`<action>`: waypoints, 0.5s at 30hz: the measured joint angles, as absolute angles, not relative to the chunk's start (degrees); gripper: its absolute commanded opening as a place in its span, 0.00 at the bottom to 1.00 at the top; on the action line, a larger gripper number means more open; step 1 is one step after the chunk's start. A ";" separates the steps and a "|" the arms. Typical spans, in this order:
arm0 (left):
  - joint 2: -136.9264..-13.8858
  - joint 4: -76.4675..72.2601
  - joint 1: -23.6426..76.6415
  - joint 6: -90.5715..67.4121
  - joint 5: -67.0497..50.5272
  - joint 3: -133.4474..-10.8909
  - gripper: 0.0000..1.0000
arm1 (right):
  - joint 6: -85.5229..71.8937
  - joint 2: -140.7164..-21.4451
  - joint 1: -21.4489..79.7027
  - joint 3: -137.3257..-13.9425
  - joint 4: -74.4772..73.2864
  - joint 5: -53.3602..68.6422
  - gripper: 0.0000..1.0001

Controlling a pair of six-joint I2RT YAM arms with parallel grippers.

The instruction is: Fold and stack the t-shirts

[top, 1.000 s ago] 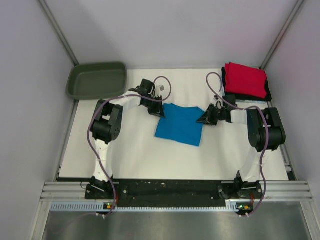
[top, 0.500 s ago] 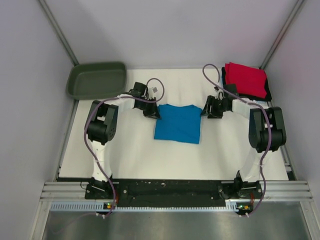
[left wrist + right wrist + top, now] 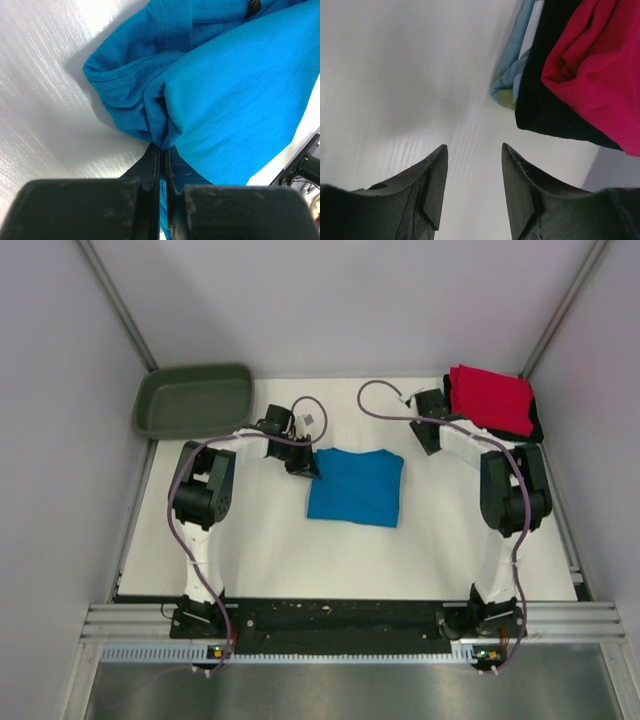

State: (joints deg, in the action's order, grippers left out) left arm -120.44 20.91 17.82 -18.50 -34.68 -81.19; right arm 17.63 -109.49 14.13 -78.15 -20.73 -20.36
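A turquoise-blue t-shirt (image 3: 357,486) lies folded in a rough square at the table's middle. My left gripper (image 3: 305,465) is shut on its upper left corner; in the left wrist view the bunched blue cloth (image 3: 220,95) is pinched between the closed jaws of that gripper (image 3: 162,147). At the back right sits a stack with a red t-shirt (image 3: 490,400) on top. The right wrist view shows the red shirt (image 3: 600,75) over a black one (image 3: 545,100) and a light one (image 3: 512,75). My right gripper (image 3: 430,402) (image 3: 474,146) is open and empty, just left of that stack.
A dark olive-green tub (image 3: 195,400) stands at the back left corner of the white table (image 3: 260,550). Grey walls close in the left, right and back sides. Cables loop above both wrists.
My right gripper has let go of the blue shirt's right corner, opened, and swung back and right toward the stack. The blue shirt now lies squarer. The left gripper keeps its hold.
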 measured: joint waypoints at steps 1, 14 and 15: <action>-120.44 20.91 17.82 -18.52 -34.70 -81.19 0.00 | 19.29 -110.72 14.33 -78.32 -20.29 -22.15 0.46; -120.49 20.95 17.76 -18.52 -34.94 -81.23 0.00 | 34.94 -123.09 16.25 -83.70 -15.84 -38.59 0.45; -120.49 20.93 17.76 -18.52 -34.94 -81.23 0.00 | 35.66 -123.46 16.34 -83.77 -15.35 -39.27 0.45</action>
State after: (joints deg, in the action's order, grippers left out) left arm -120.49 20.93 17.76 -18.52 -34.94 -81.23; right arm 35.66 -123.46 16.34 -83.77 -15.35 -39.27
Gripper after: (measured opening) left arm 0.023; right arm 0.452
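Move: The stack of folded shirts has its middle about 11 cm ahead and 12 cm to the right of the open right hand, some 3 cm lower. The blue t-shirt's middle lies roughly 10 cm back, 21 cm left and 5 cm below that hand. From the left hand, which already pinches the blue shirt's left edge, the stack is some 18 cm ahead and 43 cm right, about level in height. Right hand goes right, down and forward, about 3 cm each, towards the stack, open fingers swinging rightward some 25 degrees. ##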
